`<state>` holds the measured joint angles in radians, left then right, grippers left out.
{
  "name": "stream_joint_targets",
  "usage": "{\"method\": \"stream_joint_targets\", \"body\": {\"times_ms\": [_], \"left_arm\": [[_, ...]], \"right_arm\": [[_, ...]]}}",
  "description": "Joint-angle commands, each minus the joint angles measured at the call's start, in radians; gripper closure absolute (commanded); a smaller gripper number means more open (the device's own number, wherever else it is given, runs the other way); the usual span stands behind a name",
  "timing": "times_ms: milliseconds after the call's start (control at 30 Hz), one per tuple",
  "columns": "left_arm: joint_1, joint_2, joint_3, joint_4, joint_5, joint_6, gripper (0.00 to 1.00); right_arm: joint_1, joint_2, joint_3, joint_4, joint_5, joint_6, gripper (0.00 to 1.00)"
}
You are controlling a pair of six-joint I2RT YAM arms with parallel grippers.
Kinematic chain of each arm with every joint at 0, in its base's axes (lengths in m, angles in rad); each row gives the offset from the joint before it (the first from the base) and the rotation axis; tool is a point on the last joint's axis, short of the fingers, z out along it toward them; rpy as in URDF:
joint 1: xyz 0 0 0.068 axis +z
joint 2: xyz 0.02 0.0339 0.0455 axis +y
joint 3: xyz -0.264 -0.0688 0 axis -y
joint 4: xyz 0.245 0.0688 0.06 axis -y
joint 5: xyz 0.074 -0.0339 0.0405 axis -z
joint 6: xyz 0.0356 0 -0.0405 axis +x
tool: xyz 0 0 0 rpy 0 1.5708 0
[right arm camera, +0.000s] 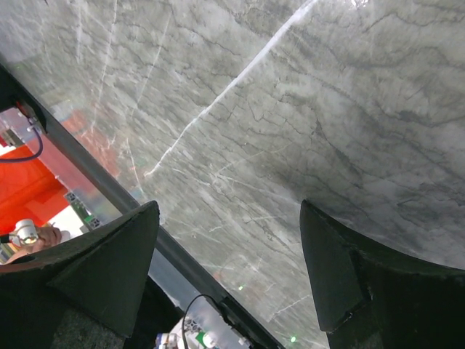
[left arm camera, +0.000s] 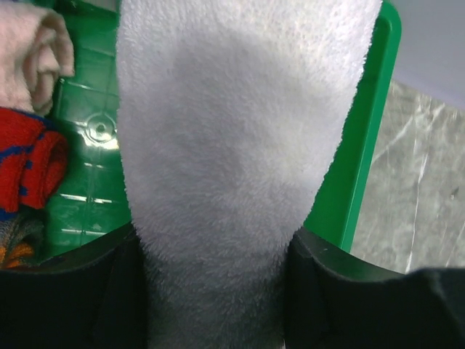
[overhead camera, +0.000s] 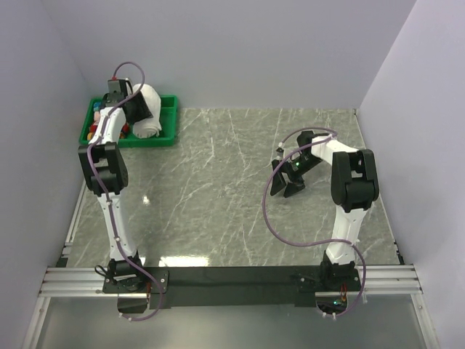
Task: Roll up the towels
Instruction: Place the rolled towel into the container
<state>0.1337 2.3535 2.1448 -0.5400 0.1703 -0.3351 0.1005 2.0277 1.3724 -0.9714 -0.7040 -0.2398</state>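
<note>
A rolled white towel (overhead camera: 149, 110) hangs over the green tray (overhead camera: 171, 123) at the far left corner of the table. My left gripper (overhead camera: 135, 107) is shut on it. In the left wrist view the towel (left arm camera: 240, 138) fills the middle of the picture, and the black fingers (left arm camera: 320, 276) press into it from both sides at my left gripper (left arm camera: 214, 243). My right gripper (overhead camera: 288, 182) hovers above the marble table (overhead camera: 218, 182) right of centre. It stands open (right arm camera: 229, 214), and only bare marble shows between its fingers.
Small rolled cloths lie in the tray's left part: a red and blue one (left arm camera: 29, 163) and a pale pink one (left arm camera: 33, 51). The tray's right rim (left arm camera: 356, 167) borders the marble. White walls close the table on the left, back and right.
</note>
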Motion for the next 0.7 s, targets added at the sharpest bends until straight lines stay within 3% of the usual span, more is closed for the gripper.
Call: {"method": "stream_joint_targets", "body": {"times_ms": [0,667], "left_arm": [[-0.019,0.018,0.073,0.089,-0.069,-0.059,1.0],[-0.098,0.119,0.081,0.094,-0.075,-0.025,0.98]], "right_arm": [[0.001,-0.046,-0.022,0.022,0.029,-0.009,0.15],[-0.001,-0.017,-0.015,0.022,0.018,-0.009,0.15]]}}
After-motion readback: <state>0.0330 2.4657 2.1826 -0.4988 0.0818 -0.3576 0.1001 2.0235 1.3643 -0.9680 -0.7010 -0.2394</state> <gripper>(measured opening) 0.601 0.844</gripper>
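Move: The white rolled towel is already in the left gripper. The spot it is bound for, the container's empty right part, lies about 4 cm to the right, 2 cm ahead and 8 cm below the hand. To the left at some 13 cm are the pink roll, 3 cm ahead, and the red roll, level with the hand. From the idle right gripper that empty part is roughly 25 cm ahead, 42 cm left and slightly below. Keep the white towel pinched in the left gripper and ease it about 1.5 cm forward, then carry it right and down together, about 5 cm each way, away from the rolls already lying in the container and into its empty right part. Hold the wrist almost as it is and leave the fingers closed on the towel. ##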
